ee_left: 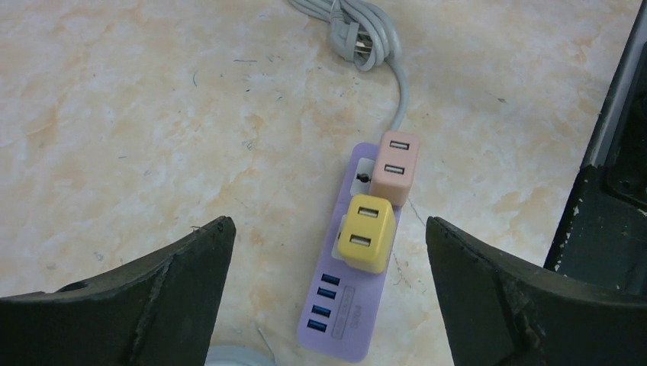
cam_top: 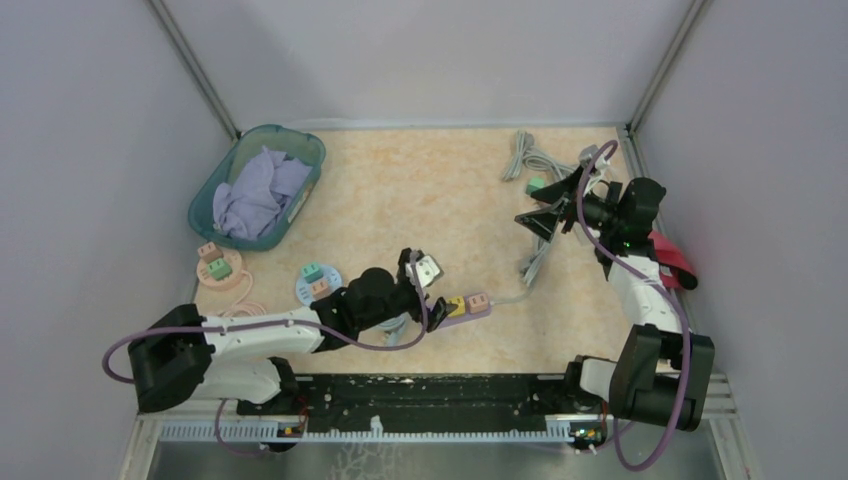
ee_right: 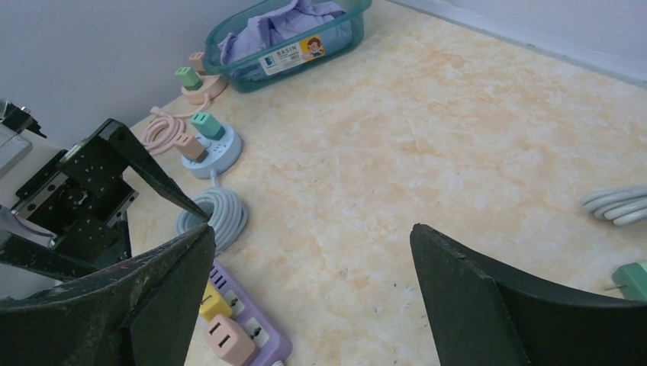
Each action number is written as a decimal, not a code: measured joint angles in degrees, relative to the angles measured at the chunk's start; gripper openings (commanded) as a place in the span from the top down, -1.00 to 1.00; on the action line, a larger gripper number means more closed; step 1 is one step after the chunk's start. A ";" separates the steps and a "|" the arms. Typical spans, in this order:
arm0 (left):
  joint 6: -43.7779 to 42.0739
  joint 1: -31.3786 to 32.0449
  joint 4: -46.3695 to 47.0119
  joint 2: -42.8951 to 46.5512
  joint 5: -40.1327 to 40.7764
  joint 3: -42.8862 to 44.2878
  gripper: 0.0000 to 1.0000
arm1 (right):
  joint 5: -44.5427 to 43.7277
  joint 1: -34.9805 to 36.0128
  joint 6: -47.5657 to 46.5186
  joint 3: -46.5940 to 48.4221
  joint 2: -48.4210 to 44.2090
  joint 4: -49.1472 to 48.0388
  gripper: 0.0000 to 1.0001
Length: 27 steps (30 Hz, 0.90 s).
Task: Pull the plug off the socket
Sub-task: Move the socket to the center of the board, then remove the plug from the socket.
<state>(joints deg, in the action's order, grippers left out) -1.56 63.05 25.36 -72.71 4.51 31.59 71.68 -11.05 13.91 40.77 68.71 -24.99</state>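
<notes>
A purple power strip [ee_left: 358, 313] lies on the table with a yellow plug [ee_left: 365, 232] and a pink plug [ee_left: 395, 166] standing in its sockets. The yellow one sits slightly askew. My left gripper [ee_left: 328, 226] hovers above the strip, open wide, its fingers on either side of the yellow plug and touching nothing. From above, the strip [cam_top: 472, 303] lies just right of the left gripper [cam_top: 425, 290]. My right gripper [cam_top: 537, 209] is raised at the right, open and empty. In its own view the right gripper [ee_right: 313, 232] looks out across the table.
A teal basin [cam_top: 303, 146] of purple cloth stands at the back left. A round blue socket [cam_top: 318, 283] and a pink one [cam_top: 218, 265] carry small plugs. Grey cable bundles [cam_top: 535, 160] and a green plug [cam_top: 537, 184] lie at the back right. A coiled cable [ee_right: 217, 213] lies near the strip.
</notes>
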 measured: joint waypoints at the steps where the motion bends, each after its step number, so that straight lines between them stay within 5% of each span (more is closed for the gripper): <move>1: 0.00 -0.22 0.57 0.87 0.20 -1.09 -1.00 | 0.00 0.00 -0.04 0.00 0.00 0.00 -0.98; 13: -0.42 -3.69 10.60 7.17 -1.64 -12.28 -0.99 | 0.02 0.00 -0.24 -0.24 0.00 -1.66 -0.97; 27: -2.62 -3.74 21.09 4.81 -4.26 -19.58 -1.00 | 1.20 3.82 -0.74 -2.54 0.07 -5.29 -0.93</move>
<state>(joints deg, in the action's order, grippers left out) -4.19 59.31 46.46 -67.90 0.25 12.01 72.88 -7.22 13.17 38.24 68.77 -30.28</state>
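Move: The purple socket lies about 7 cm to the left hand's right, 1 cm back and 10 cm below. Its yellow plug is roughly level with its middle, its pink plug about 5 cm farther right and 1 cm farther out. A grey coil sits some 8 cm left of the left hand and 5 cm back. From the right hand, the socket is about 15 cm left, 12 cm back and 21 cm down. The open left hand draws left about 5 cm along the purple socket, then sinks; the right starts easing left. ##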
